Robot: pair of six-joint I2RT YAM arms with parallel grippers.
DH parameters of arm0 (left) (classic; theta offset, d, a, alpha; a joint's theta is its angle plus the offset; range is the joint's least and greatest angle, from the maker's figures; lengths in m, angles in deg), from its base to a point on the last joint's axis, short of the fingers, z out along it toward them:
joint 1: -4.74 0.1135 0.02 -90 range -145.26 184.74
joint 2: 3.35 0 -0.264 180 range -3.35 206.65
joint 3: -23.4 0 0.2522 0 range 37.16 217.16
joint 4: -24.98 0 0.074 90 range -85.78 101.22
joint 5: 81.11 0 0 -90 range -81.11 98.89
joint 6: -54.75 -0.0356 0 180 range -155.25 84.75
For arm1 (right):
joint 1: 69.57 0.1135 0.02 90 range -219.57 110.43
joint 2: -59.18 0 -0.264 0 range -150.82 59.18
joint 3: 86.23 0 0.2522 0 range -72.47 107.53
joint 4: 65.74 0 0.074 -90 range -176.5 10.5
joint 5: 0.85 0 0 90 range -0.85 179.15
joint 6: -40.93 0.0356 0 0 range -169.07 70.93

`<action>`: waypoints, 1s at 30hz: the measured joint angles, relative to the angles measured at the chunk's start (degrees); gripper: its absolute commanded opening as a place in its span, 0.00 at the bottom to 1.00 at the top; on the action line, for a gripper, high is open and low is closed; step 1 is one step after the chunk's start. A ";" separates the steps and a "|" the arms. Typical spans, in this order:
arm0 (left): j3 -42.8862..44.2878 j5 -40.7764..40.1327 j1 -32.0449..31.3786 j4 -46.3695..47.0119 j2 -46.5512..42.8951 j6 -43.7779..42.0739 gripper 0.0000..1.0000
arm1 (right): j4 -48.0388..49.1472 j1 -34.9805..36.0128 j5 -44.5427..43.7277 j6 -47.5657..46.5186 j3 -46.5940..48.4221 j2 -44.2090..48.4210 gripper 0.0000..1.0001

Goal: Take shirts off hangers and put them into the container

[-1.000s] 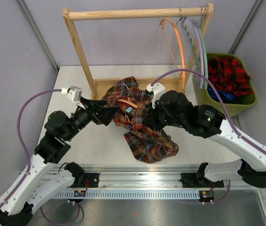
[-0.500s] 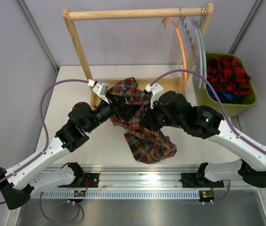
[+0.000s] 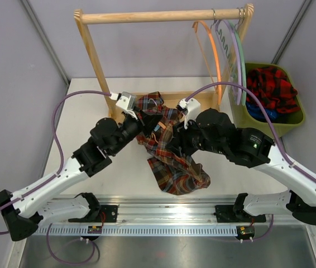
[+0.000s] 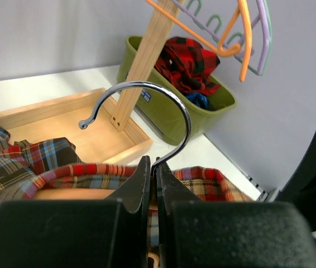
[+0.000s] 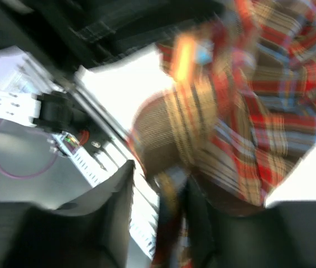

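The brown, navy and orange-red tartan shirt is held up bunched above the table between both arms, still on its hanger. My left gripper is shut on that hanger's metal hook, right at the base of the hook above the collar. My right gripper is at the shirt's right side. In its blurred wrist view its jaws stand apart, with a strand of the shirt hanging against one finger. The red-and-black shirt lies in the olive-green container at the far right.
The wooden rack's rail spans the back, and its shallow tray lies behind the shirt. Empty orange, lilac and pale green hangers hang at the rail's right end, beside the container.
My left arm swung in from the left to the shirt's collar and its gripper closed on the hanger hook. The right gripper's jaws have eased apart a little.
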 measured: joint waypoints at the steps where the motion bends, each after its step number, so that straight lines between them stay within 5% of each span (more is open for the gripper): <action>1: 0.48 0.00 -0.35 -0.48 0.55 -0.33 0.00 | 0.81 0.11 0.31 -0.22 0.02 0.11 0.61; 5: 2.05 -0.52 -1.27 -2.01 3.98 -1.27 0.00 | 1.77 0.66 1.05 0.02 0.17 0.31 0.70; 22: 33.90 -9.49 -0.72 -15.43 24.22 -10.73 0.00 | -2.82 1.84 -0.07 3.67 -4.66 11.47 0.70; 30: 39.60 -13.92 -1.01 -22.47 26.64 -13.18 0.00 | -1.27 1.84 -0.83 4.66 -7.91 11.89 0.68</action>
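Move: My left hand already holds the shirt's hanger just under its hook. The rack's wooden tray lies about 17 cm ahead, 3 cm to the right and 35 cm below. The empty orange hanger is some 15 cm ahead and 19 cm to the right, about level, and the container roughly 21 cm ahead, 46 cm right and 27 cm down. From my right hand, the shirt's middle is about 3 cm ahead, 1 cm left and 13 cm below. I open my right fingers to let the cloth go slack and draw that hand back and to the right, about 5 cm, with fabric still lying between them. With my left fingers shut on the hanger, I dip and swing right first, then carry it forward about 8 cm towards the rack tray and up, its left side rolling up nearly 20 degrees as it turns slightly counter-clockwise. ##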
